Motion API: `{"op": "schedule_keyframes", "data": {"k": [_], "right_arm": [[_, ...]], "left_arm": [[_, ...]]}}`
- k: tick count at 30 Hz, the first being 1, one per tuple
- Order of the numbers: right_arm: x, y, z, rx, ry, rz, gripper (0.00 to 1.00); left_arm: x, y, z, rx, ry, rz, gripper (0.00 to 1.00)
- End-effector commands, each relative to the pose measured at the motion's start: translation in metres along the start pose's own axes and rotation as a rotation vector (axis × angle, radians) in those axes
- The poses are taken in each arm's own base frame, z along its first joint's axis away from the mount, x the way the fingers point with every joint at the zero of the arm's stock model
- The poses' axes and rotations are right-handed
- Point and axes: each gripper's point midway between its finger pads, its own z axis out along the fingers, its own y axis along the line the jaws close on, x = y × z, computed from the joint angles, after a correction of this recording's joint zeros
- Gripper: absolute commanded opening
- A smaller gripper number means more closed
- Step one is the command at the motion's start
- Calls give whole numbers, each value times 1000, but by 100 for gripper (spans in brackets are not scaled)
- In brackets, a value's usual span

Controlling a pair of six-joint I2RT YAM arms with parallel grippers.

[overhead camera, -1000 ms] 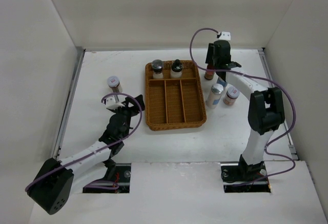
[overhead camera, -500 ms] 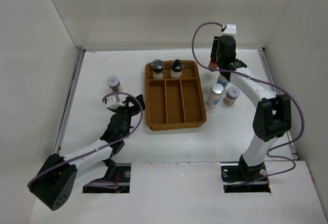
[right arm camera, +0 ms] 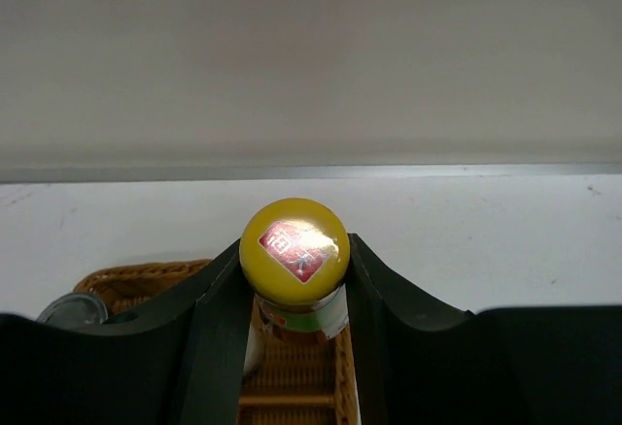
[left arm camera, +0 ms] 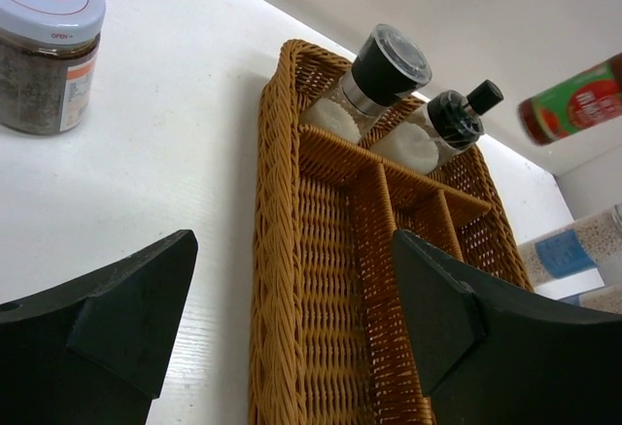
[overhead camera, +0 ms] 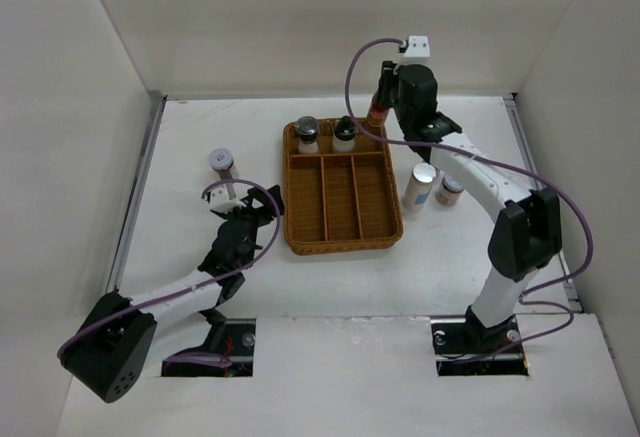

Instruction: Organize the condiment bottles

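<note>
My right gripper (right arm camera: 294, 294) is shut on the dark red sauce bottle (right arm camera: 294, 279) with a yellow cap and holds it in the air over the far right corner of the brown wicker tray (overhead camera: 300, 232); the bottle also shows in the top view (overhead camera: 379, 112) and the left wrist view (left arm camera: 573, 104). Two dark-capped jars (overhead camera: 308, 133) (overhead camera: 344, 133) stand in the tray's far compartment. A blue-labelled cylinder (overhead camera: 421, 186) and a small jar (overhead camera: 450, 190) stand right of the tray. A white-lidded jar (overhead camera: 222, 163) stands left of it. My left gripper (left arm camera: 292, 328) is open and empty beside the tray's left rim.
White walls close in the table on the left, back and right. The tray's long near compartments (overhead camera: 340, 197) hold nothing. The right arm (overhead camera: 490, 182) arches over the bottles standing right of the tray.
My right gripper has lifted the red sauce bottle from the table right of the tray and carried it left, over the tray's far right corner. The left arm has barely moved.
</note>
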Motion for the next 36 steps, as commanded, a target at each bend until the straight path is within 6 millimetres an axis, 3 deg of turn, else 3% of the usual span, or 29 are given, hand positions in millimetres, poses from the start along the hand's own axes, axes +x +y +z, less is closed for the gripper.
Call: {"op": "schedule_keyframes", "data": {"k": [1, 8, 13, 21, 27, 36], "right_arm": [[-51, 26, 6, -62, -160, 82, 35], [5, 37, 29, -59, -79, 34, 35], [34, 36, 32, -52, -49, 17, 35], [79, 28, 30, -39, 1, 6, 50], [82, 29, 27, -48, 5, 5, 65], [60, 36, 18, -63, -27, 22, 75]], "left_arm": [[-11, -6, 1, 30, -41, -30, 81], [-9, -5, 2, 25, -34, -25, 80], [-8, -6, 2, 31, -30, -25, 80], [-6, -4, 3, 24, -24, -18, 80], [-10, 2, 3, 5, -37, -14, 80], [-18, 7, 2, -18, -48, -10, 80]]}}
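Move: The right hand already holds the yellow-capped sauce bottle up high. Its slot, the far right corner of the wicker tray, is about 4 cm left, 2 cm ahead and some 20 cm below that hand. The black-capped bottle stands 7 cm left of the slot and level with it, the grinder 10 cm farther left; the blue-label bottle is some 13 cm right of the slot and 16 cm nearer. From the left hand the slot lies about 35 cm right, 17 cm ahead and 5 cm lower. Still gripping the sauce bottle by its upper part, the right hand lowers it about 13 cm into the tray's far right corner, drifting some 3 cm left early on and tipping down about ten degrees. There it stops, opens its fingers wide to let go of the bottle, and begins to rise by about a centimetre, tilting part of the way back. ##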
